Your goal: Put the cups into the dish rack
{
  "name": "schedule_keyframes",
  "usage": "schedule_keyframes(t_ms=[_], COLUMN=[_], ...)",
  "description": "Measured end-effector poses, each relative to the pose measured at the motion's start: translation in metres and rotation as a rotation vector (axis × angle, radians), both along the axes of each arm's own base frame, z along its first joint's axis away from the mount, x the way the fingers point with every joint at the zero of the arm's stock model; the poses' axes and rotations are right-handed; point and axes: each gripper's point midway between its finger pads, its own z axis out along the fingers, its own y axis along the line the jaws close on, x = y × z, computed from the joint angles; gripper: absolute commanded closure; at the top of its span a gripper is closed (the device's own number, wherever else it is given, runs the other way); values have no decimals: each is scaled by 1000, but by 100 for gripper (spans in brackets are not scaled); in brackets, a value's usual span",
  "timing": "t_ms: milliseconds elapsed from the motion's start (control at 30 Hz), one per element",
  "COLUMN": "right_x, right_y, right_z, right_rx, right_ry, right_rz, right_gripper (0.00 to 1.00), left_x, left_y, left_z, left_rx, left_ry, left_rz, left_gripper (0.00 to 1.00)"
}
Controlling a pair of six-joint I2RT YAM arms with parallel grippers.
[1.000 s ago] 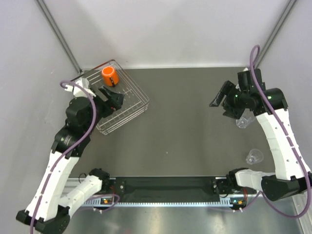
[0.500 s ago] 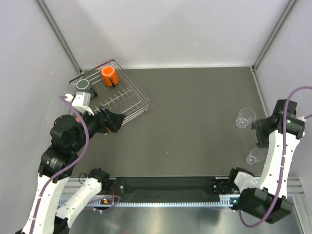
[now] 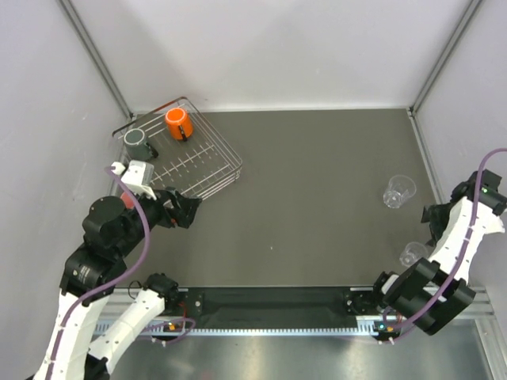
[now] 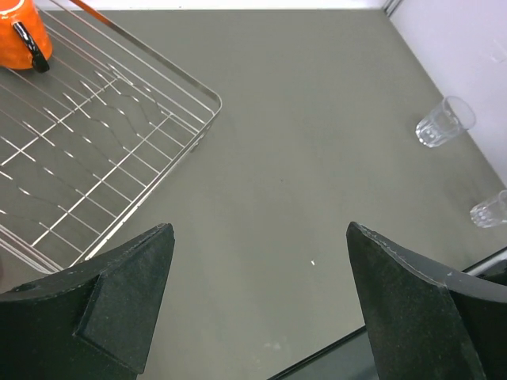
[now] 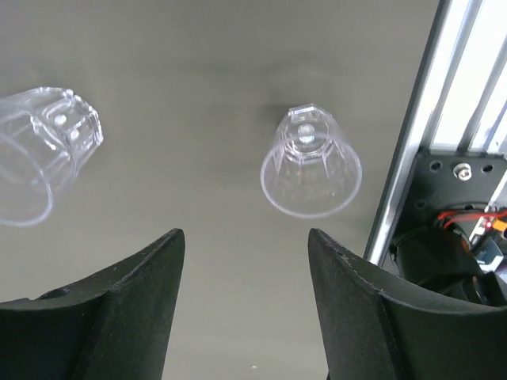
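The wire dish rack (image 3: 207,162) sits at the far left of the table. In it stand an orange mug (image 3: 179,123) and a dark grey cup (image 3: 135,138). The left wrist view shows the rack's corner (image 4: 119,142) and the mug (image 4: 22,36). Two clear tumblers stand on the table at the right, one further back (image 3: 398,191) and one nearer (image 3: 413,253). My left gripper (image 3: 186,210) (image 4: 257,229) hangs open and empty just in front of the rack. My right gripper (image 3: 433,219) (image 5: 245,233) is open above the table, between and right of the tumblers (image 5: 310,162) (image 5: 40,158), touching neither.
A black and silver rail (image 3: 269,305) (image 5: 412,127) runs along the near edge, close to the nearer tumbler. White walls and metal corner posts (image 3: 432,79) close in the table on three sides. The right wall stands right beside my right arm.
My left arm drew back from the rack toward the near side, and the dark grey cup now shows in the rack. My right arm swung back to the right edge, beside the tumblers.
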Motion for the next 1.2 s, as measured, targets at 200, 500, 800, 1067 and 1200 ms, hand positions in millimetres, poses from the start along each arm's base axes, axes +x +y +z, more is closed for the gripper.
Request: schedule_keyframes(t_ms=[200,500,800,1067,1200], right_x=[6,-9,-11,-12,-10], right_y=[-6,4,2,3,1], right_z=[-14,-53,-86,-105,-105], right_rx=[10,55,37,51,42], right_ry=[5,70,70,90,85], right_rz=[-1,-28,-52,-57,-58], right_gripper=[37,37,37,38,38], left_x=[6,17,16,10,7], left_y=[0,-3,-7,2,6], left_z=[-6,-19,-5,6,7], left_rx=[39,83,124,147,155], left_ry=[6,54,49,35,41], left_rz=[3,5,-22,1,8], left_gripper=[5,5,5,5,5])
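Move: The near clear glass stands upright below my right hand, its middle about 11 cm down, some 4 cm back towards me and roughly 1 cm to the left. The far clear glass is about 16 cm ahead of this hand, hardly off to either side, so some 20 cm beyond the near one. From my left hand, the near glass lies some 57 cm to the right, about 6 cm back and 30 cm lower. I lower my open right hand about 10 cm, almost straight down with a slight drift back, onto the near glass until its rim comes between my spread fingers, the rear finger dipping inside the mouth and the front one outside. I don't close yet. My empty left hand only dips forward and down a couple of centimetres and comes back up. ##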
